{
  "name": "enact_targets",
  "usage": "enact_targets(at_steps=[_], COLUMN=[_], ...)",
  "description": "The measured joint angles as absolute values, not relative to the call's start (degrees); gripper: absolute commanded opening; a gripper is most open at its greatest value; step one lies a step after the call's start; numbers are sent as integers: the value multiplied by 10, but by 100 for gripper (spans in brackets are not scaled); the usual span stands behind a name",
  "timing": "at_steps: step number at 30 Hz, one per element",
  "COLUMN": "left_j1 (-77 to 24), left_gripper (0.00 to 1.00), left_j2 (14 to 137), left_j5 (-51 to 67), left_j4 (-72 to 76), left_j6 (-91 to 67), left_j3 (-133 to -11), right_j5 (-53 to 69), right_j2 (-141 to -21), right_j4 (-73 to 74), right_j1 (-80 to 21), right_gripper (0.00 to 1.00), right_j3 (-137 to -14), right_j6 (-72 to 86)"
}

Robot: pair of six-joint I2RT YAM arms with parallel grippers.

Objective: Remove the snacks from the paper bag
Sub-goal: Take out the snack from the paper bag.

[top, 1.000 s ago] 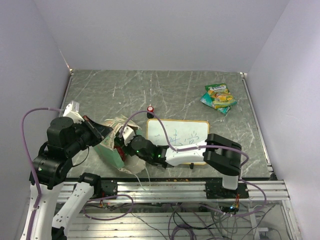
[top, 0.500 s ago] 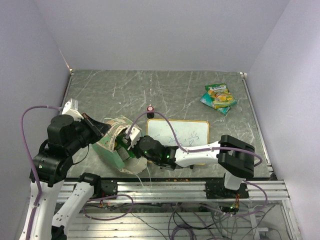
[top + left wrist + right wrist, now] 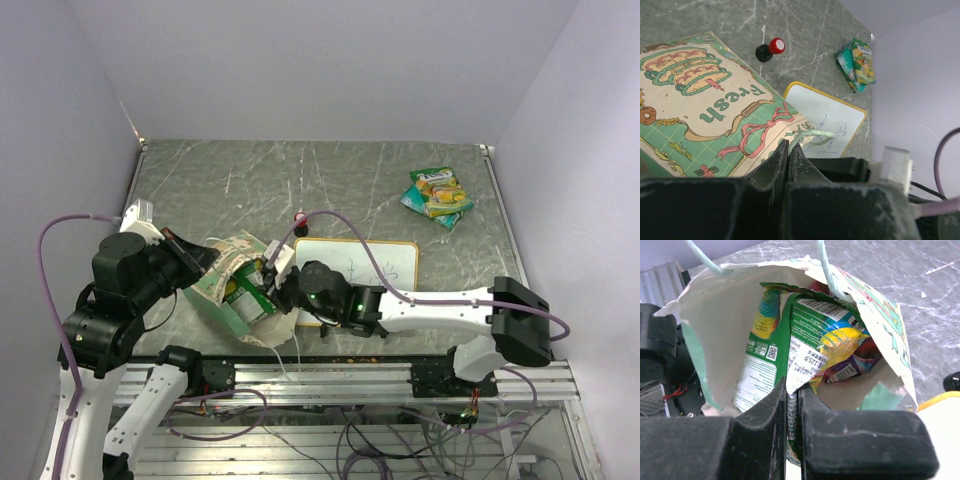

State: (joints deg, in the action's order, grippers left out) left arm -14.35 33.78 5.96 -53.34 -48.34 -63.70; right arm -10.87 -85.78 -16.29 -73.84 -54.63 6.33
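Observation:
The paper bag [image 3: 222,283] lies on its side at the near left, mouth toward the right arm. My left gripper [image 3: 788,146] is shut on its pale string handle [image 3: 816,135] and holds the top edge up. Inside the bag [image 3: 705,305] are snacks: a green packet [image 3: 812,337] and a purple one [image 3: 852,366]. My right gripper [image 3: 792,390] is shut on the lower edge of the green packet at the bag's mouth [image 3: 262,290]. Two more snacks [image 3: 437,194] lie stacked at the far right of the table.
A wood-framed whiteboard [image 3: 380,262] lies flat just right of the bag, under the right arm. A small red-topped black knob [image 3: 300,217] stands behind it. The table's near edge and metal rail [image 3: 350,375] run close in front.
My right gripper has lifted the green packet at the bag's mouth, and its arm has stretched out to the right. The left gripper has held the handle in place.

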Motion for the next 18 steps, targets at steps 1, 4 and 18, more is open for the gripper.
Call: enact_targets(at_steps=[1,4,18], left_j1=[-143,-143,-143], left_gripper=[7,7,7], left_j2=[338,336,374], left_j5=[58,50,6], left_j4=[-533,-533,-561], left_j6=[-485,-496,-482], left_j3=[-633,-619,-652], right_j5=[-107,-103,-19], right_j2=[-847,-803,-598], right_j4=[-155,-136,100], right_j1=[-739,-739,-740], right_gripper=[0,0,0], right_j3=[-544,-512,-502], right_j6=[62,62,-77])
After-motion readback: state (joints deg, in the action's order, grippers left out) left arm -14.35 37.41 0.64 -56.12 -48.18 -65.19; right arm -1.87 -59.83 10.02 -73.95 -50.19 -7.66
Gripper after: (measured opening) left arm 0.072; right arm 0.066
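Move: The right hand already pinches the green snack at the paper bag's mouth, with the bag's middle about 8 cm left, 3 cm back and 10 cm lower. The pile of removed snacks lies some 38 cm right and 19 cm ahead; the whiteboard is 18 cm right, 1 cm back. From the left hand, still holding the bag's handle, the bag is 9 cm back, 3 cm right, the pile 13 cm ahead, 48 cm right. The right hand draws the still-pinched green snack from the bag, about 10 cm right, also back, finally up. ##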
